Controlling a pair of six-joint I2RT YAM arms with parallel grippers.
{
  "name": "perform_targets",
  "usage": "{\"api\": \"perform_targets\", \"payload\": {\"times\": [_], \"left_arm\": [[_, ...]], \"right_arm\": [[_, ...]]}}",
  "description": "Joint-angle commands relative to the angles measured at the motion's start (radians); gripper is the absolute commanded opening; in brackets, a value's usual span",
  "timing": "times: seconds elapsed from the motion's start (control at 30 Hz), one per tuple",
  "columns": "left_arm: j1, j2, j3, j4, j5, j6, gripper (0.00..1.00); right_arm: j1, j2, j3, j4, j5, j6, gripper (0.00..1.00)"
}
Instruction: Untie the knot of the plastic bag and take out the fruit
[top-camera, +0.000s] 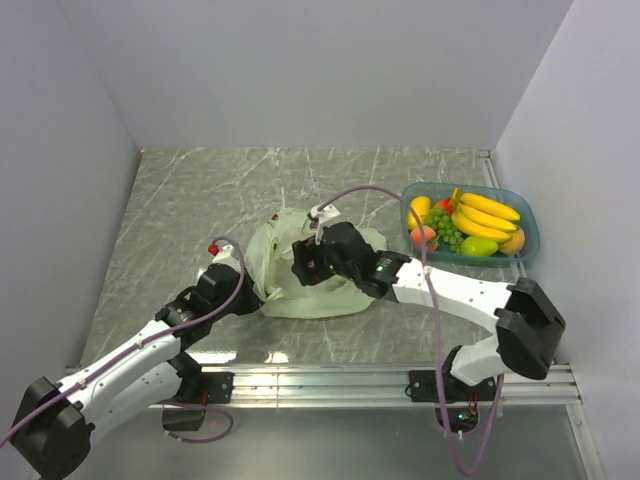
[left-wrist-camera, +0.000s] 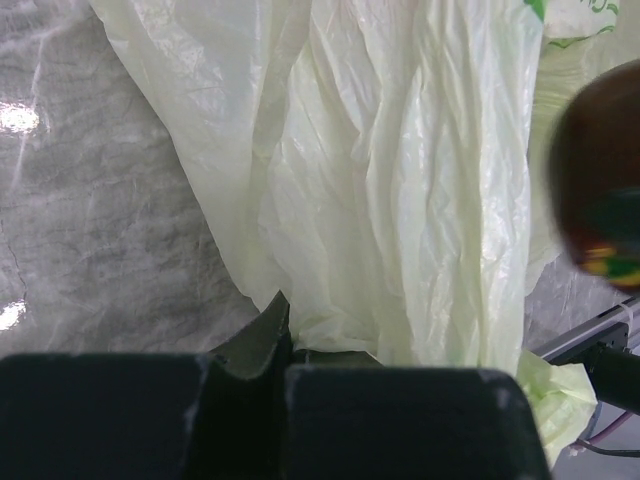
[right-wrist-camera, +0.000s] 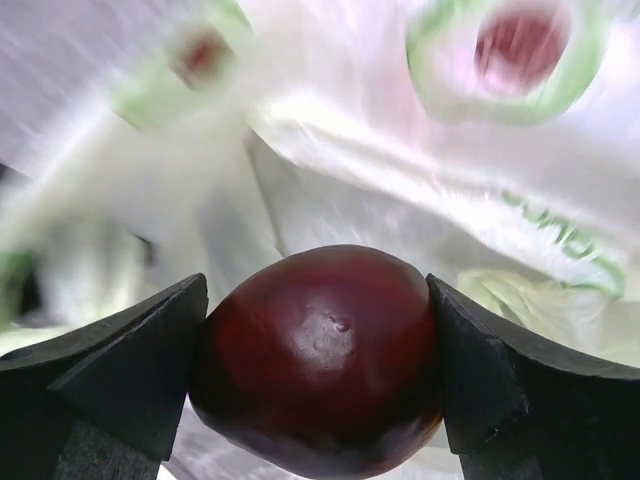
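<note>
The pale green plastic bag lies crumpled mid-table; it fills the left wrist view. No knot shows. My left gripper is shut on the bag's lower left edge, with plastic pinched between its jaws. My right gripper is over the bag and is shut on the dark purple round fruit, which sits between both fingers just above the plastic. That fruit shows blurred in the left wrist view. Bananas, green grapes and a red fruit lie in the blue tray.
The tray at the right also holds a yellow mango, a peach and a green fruit. Grey walls close in the table at left, back and right. A metal rail runs along the near edge.
</note>
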Motion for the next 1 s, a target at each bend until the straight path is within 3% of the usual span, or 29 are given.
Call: {"api": "perform_targets", "payload": {"times": [0.0,0.17,0.43,0.67,0.77,0.87,0.9,0.97], "left_arm": [[-0.004,-0.014,-0.008,0.011,0.013,-0.006,0.01],[-0.005,-0.028,-0.010,0.004,0.013,-0.009,0.01],[-0.005,-0.046,-0.010,-0.009,0.006,-0.006,0.01],[-0.005,-0.057,-0.011,-0.012,0.004,-0.004,0.01],[-0.005,-0.059,-0.008,-0.013,0.003,-0.001,0.01],[-0.005,-0.062,-0.005,-0.016,0.001,0.000,0.01],[-0.005,-0.062,-0.004,-0.019,0.001,0.002,0.01],[-0.005,-0.063,-0.002,-0.024,-0.002,0.000,0.01]], "right_arm": [[0.000,-0.081,0.045,0.093,0.065,-0.015,0.36],[-0.041,-0.171,0.051,0.058,0.229,-0.032,0.37],[-0.451,-0.346,-0.062,-0.079,0.381,0.000,0.38],[-0.763,-0.354,-0.124,-0.123,0.325,0.047,0.42],[-0.837,-0.317,-0.122,-0.125,0.328,0.072,0.54],[-0.900,-0.273,-0.105,-0.123,0.302,0.080,0.73],[-0.909,-0.247,-0.088,-0.129,0.285,0.078,0.85],[-0.922,-0.223,-0.065,-0.145,0.278,0.066,0.94]]}}
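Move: The basket, where the dark red fruit in the right hand is going, has its middle about 42 cm to that hand's right, 13 cm ahead and 9 cm lower. Inside it the peach lies some 30 cm right and 9 cm ahead, the grapes 36 right and 12 ahead, the pear 44 right and 8 ahead. The bag spreads about 11 cm below the hand. From the left hand, the basket is roughly 53 cm right and 20 cm ahead. The dark red fruit, still pinched in the right hand, is lifted about 9 cm further off the open bag and swept fast to the right, nearly 40 cm and some 10 cm forward, then lowered about 7 cm over the basket while the hand turns clockwise some 70 degrees. The left hand stays put, keeping its pinch on the bag's near left edge. ##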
